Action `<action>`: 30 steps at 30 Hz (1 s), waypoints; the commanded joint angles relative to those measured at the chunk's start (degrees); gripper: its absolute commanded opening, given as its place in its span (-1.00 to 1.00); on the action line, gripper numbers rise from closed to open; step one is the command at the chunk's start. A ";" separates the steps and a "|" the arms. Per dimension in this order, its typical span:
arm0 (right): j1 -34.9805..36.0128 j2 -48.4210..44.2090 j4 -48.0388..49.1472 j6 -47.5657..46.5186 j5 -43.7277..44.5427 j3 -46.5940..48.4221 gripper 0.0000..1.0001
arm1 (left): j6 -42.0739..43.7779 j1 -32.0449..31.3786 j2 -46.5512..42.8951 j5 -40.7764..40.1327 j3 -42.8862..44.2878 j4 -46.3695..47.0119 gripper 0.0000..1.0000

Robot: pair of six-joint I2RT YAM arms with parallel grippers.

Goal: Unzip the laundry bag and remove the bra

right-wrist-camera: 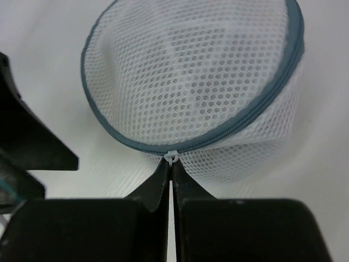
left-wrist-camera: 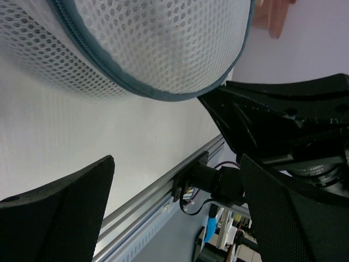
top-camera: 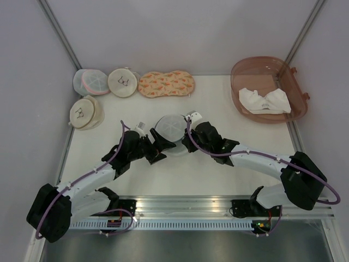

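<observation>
The laundry bag (top-camera: 170, 127) is a round white mesh pouch with a grey-blue zipper rim, lying mid-table between both arms. In the right wrist view the laundry bag (right-wrist-camera: 202, 76) fills the top, and my right gripper (right-wrist-camera: 170, 164) is shut on its small white zipper pull (right-wrist-camera: 171, 158). My right gripper (top-camera: 185, 143) touches the bag's near right edge. My left gripper (top-camera: 158, 147) is at the bag's near left edge. Seen from the left wrist, my left gripper (left-wrist-camera: 177, 164) is open and holds nothing, with the bag (left-wrist-camera: 163, 43) just beyond its fingers. The bra is hidden; only a faint grey shadow shows through the mesh.
Two cream round pouches (top-camera: 123, 82) (top-camera: 86, 113), a white mesh pouch with pink trim (top-camera: 91, 82) and an orange patterned pouch (top-camera: 166, 83) lie at the back left. A brown see-through bin (top-camera: 267, 68) holding white cloth (top-camera: 264, 101) stands back right. A metal rail (top-camera: 180, 204) runs along the near edge.
</observation>
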 commanded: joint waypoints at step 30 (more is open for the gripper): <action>5.98 -3.08 -3.51 3.35 -6.41 1.62 -0.99 | -0.18 -0.25 9.73 -18.76 6.56 10.53 -0.96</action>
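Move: Held at the bag's near right rim, the zipper pull sits between the right fingers. The near-left zip edge, which the open left hand goes for, lies about 5 cm ahead of that hand, 2 cm to its left and 2 cm below; from the right hand it is some 11 cm left and 1 cm back. From the left hand the pull is about 6 cm ahead and 9 cm right, 1 cm lower; the laundry bag's middle is 11 cm ahead, 2 cm right, 6 cm below. Reaching forward about 7 cm to the near-left zip edge, the left hand lifts slightly, dips some 3 cm and comes back up, turning about 15 degrees counter-clockwise; its wide-open fingers shut in the second half and pinch the zip band. Meanwhile the right hand keeps its pinch on the pull and draws it back some 5 cm and left 3 cm, turning about 10 degrees counter-clockwise, then holds there. ##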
